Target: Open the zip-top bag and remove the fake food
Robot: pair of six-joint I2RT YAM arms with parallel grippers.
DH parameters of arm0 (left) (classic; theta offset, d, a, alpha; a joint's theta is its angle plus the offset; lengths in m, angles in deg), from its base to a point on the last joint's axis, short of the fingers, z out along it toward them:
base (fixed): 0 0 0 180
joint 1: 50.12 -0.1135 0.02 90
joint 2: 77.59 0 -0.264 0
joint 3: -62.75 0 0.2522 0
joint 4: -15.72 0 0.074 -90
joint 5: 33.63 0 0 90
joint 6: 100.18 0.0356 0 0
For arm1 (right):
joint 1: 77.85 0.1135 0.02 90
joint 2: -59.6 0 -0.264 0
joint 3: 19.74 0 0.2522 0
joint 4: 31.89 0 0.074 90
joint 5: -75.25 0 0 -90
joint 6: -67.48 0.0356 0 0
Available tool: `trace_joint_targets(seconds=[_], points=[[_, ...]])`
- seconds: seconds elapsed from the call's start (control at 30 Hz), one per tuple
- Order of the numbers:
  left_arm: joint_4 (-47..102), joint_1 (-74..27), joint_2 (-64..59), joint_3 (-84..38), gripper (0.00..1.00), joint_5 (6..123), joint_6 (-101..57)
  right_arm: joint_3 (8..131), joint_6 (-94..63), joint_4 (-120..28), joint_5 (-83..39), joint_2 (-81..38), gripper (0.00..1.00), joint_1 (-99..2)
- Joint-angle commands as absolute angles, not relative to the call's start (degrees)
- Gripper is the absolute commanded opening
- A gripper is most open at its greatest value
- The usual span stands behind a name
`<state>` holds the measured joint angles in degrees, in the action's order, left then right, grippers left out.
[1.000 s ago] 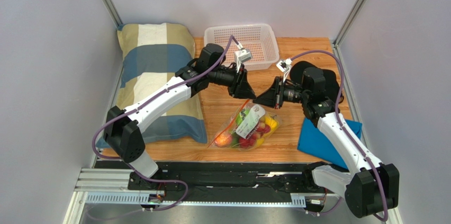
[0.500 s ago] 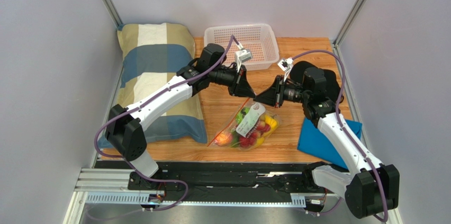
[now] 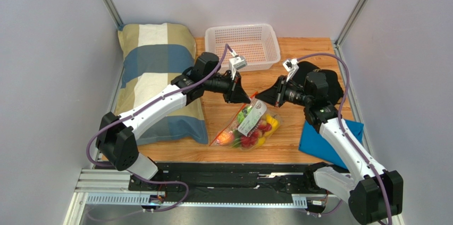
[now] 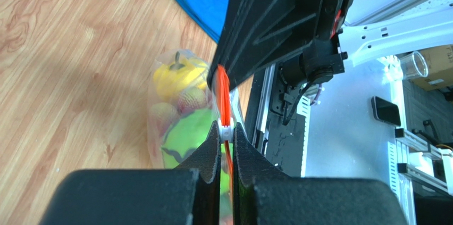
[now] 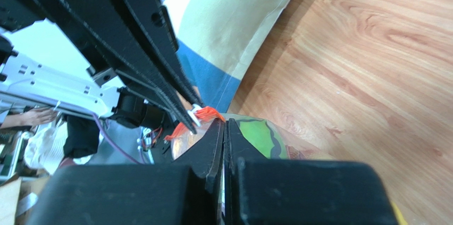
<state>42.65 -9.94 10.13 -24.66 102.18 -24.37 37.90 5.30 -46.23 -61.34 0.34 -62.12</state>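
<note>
The zip-top bag [image 3: 249, 125] lies mid-table, its red-orange zip strip [image 3: 229, 124] along its left edge. Inside is the fake food [image 3: 250, 134]: green, yellow and red pieces. My left gripper [image 3: 245, 100] is at the bag's far corner. In the left wrist view it [image 4: 227, 129] is shut on the white zip slider, with the zip strip [image 4: 223, 89] running ahead and the yellow fruit [image 4: 178, 73] behind the plastic. My right gripper [image 3: 258, 98] meets it from the right. In the right wrist view it [image 5: 224, 124] is shut on the bag's edge beside the slider [image 5: 198, 112].
A white perforated basket [image 3: 243, 44] stands at the back. A striped pillow [image 3: 154, 76] lies on the left. A blue cloth [image 3: 324, 142] lies at the right front, and a black object [image 3: 330, 84] sits behind the right arm.
My left gripper has swung down and nearer, to the bag's far corner. My right gripper has barely moved. The bag stays in place.
</note>
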Motion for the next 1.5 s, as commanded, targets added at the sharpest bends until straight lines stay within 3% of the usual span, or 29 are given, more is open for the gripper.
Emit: trace_joint_targets(seconds=[0.0,0.3,0.67,0.7,0.73,0.77,0.8,0.87,0.9,0.93,1.0,1.07,1.23,1.47], points=[[47.13,-9.78,5.22,-21.16,0.0,103.13,-25.2,39.29,5.35,-42.12,-52.82,1.94,0.0,-64.3],[52.68,-9.69,-13.85,-3.58,0.0,97.42,-30.02,51.84,-1.51,-53.01,-52.46,-7.97,0.0,-67.04],[56.11,-5.83,-18.55,-5.58,0.0,95.22,-37.6,67.49,-1.87,-68.31,-43.06,-21.95,0.0,-59.48],[56.2,-5.65,-17.49,-6.11,0.0,93.57,-36.82,69.15,-0.99,-73.28,-38.96,-23.01,0.02,-58.78],[56.11,-5.65,-16.26,-6.64,0.0,92.42,-36.63,74.65,0.76,-77.86,-35.88,-24.06,0.11,-57.82],[55.59,-5.56,-13.46,-8.12,0.0,91.54,-36.55,77.75,4.6,-83.47,-33.06,-27.03,0.26,-57.46],[55.15,-5.48,-11.95,-9.01,0.0,90.49,-36.63,81.53,6.64,-96.32,-29.64,-28.54,0.3,-57.46],[52.26,-5.13,-8.09,-11.11,0.0,89.69,-37.5,90.06,8.42,-109.57,-28.03,-31.44,0.45,-57.46],[51.2,-4.69,-7.11,-11.47,0.0,89.77,-38.03,90.87,9.03,-117.03,-27.24,-31.37,0.48,-57.46],[49.01,-4.42,-6.23,-11.91,0.0,89.77,-38.56,88.62,9.91,-118.58,-27.23,-29.8,0.52,-57.46],[47.68,-3.46,-4.3,-12.79,0.0,90.21,-39.27,84.92,13.32,-117.81,-27.75,-22.89,0.72,-57.54],[47.41,-3.02,-3.24,-13.67,0.0,90.39,-39.36,79.66,15.36,-116.32,-28.54,-18.38,0.85,-57.37],[47.58,-2.93,-3.67,-13.94,0.0,90.91,-38.83,69.45,17.47,-104.47,-35.92,-10.64,0.78,-55.09],[48.12,-2.75,-4.03,-13.85,0.0,91.62,-38.74,67.77,16.25,-94.43,-35.85,-15.18,0.77,-50.86]])
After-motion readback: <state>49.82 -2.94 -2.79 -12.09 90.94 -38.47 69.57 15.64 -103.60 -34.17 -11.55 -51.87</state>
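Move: Both hands already pinch the zip-top bag at one corner, the left on the white zip slider, which lies about 3 cm left and 1 cm back of the right hand. The zip's other end, where the slider is to go, lies from the left hand roughly 14 cm back, 14 cm left and 12 cm lower. The peach sits some 13 cm back, 9 cm left and 13 cm down from the left hand, the yellow peppers about 4 cm back, 8 cm right and 12 cm down. Keeping its pinch on the slider, the left hand drags it along the zip, back and left about 12 cm, then eases a few centimetres right and forward while sinking a little. The right hand pulls its zip end forward some 9 cm, opens wide and lets go, then swings back towards itself by about 13 cm, fingers tipping down some 40 degrees beside the bag. ##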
